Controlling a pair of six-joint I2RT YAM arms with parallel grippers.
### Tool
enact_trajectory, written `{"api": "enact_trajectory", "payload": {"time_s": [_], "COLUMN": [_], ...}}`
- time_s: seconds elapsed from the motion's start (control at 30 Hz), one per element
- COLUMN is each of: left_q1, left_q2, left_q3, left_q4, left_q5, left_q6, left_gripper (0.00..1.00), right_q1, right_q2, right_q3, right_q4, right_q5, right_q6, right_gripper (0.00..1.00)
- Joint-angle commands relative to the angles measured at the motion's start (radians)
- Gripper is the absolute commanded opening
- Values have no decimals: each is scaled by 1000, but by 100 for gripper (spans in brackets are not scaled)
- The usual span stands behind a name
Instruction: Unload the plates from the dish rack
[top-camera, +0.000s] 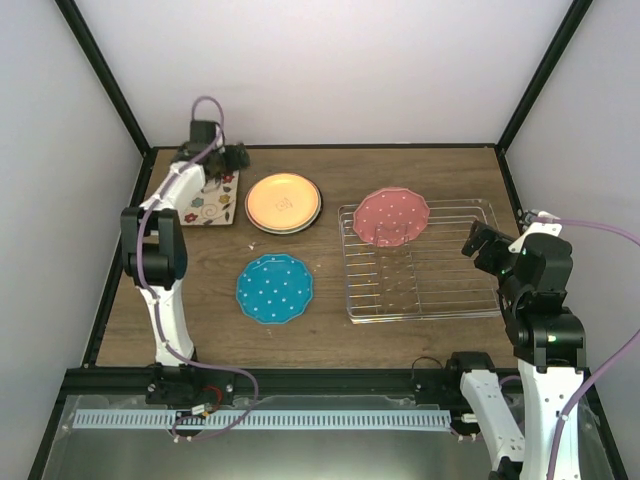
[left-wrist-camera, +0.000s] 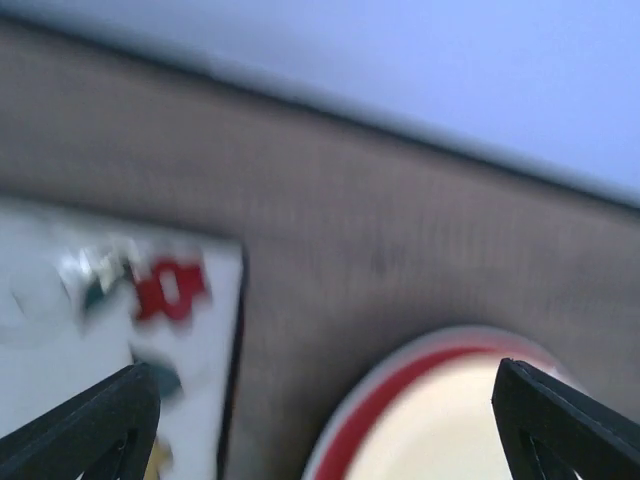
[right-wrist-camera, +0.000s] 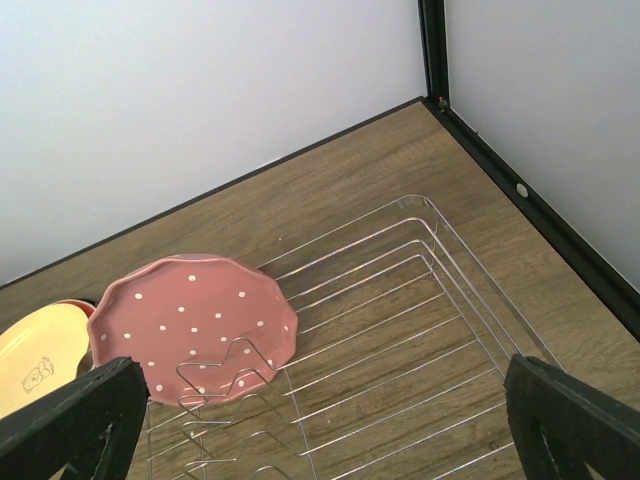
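Observation:
A pink-red scalloped plate (top-camera: 391, 217) (right-wrist-camera: 190, 325) with white dots leans on the tines at the far left of the dish rack (top-camera: 440, 300) (right-wrist-camera: 420, 330). On the table lie a teal polka-dot plate (top-camera: 274, 288), an orange-yellow plate (top-camera: 284, 200) (right-wrist-camera: 35, 355) stacked on a red-rimmed one (left-wrist-camera: 400, 400), and a square cream floral plate (top-camera: 212, 200) (left-wrist-camera: 90, 320). My left gripper (top-camera: 230, 158) (left-wrist-camera: 325, 440) is open above the gap between the square plate and the stack, with nothing in it. My right gripper (top-camera: 480, 243) (right-wrist-camera: 320, 440) is open above the rack's right side.
Black frame posts and white walls close in the table at the back and both sides. The left wrist view is blurred. Bare wood shows between the teal plate and the rack.

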Motion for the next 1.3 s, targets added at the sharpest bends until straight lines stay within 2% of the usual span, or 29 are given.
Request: {"api": "enact_trajectory", "payload": {"time_s": [0.0,0.1,0.2,0.23,0.3,0.37,0.43,0.5,0.6,1.0,1.27], "left_q1": [15,-20,-91,-130,-231,-341,-431,-495,-539,-563,-582], "left_q2": [22,39,64,74,80,51,-1,-49,-58,3,73], "left_q3": [247,363,434,462,500,457,345,240,189,242,319], "left_q4": [66,140,207,185,65,-67,-75,-41,-28,-5,-43], "left_q5": [-84,36,306,419,514,525,505,474,456,402,425], "left_q6": [72,108,160,221,424,658,831,927,963,940,941], "left_gripper": [93,92,90,90,89,89,89,88,88,88,88], "right_q1": [7,7,7,7,7,7,7,7,7,7,7], "right_q2": [-3,2,-1,-2,-4,-8,-17,-28,-44,-76,-70], "right_q3": [26,21,16,17,20,24,30,33,38,39,49], "right_q4": [10,16,20,20,13,2,-10,-24,-45,-78,-79], "right_q5": [0,-9,-15,-16,-17,-13,-9,-3,5,11,11], "right_q6": [5,5,7,8,9,11,15,22,32,47,38], "right_gripper": [100,100,100,100,100,100,100,100,100,100,100]}}
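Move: The pink plate standing in the dish rack is about 42 cm right of the left hand, 16 cm back and a couple of centimetres lower. The rack's middle is roughly 52 cm right and 25 cm back; the yellow plate on its stack lies 12 cm right and 7 cm back, both some 8 cm below. The flower plate lies 13 cm left, 3 cm back. From the right hand, the pink plate is about 19 cm ahead, 9 cm left and 22 cm below. Lift the empty left gripper steeply, drifting a little forward, then swing it right and back past the far side of the yellow stack, sinking again towards the pink plate, some 35 cm right in all. Turn the wrist about 80 degrees clockwise and tip it up to point right and slightly down. Ease forward and up a few centimetres to hold above the plate's left side, fingers still open, without touching. ##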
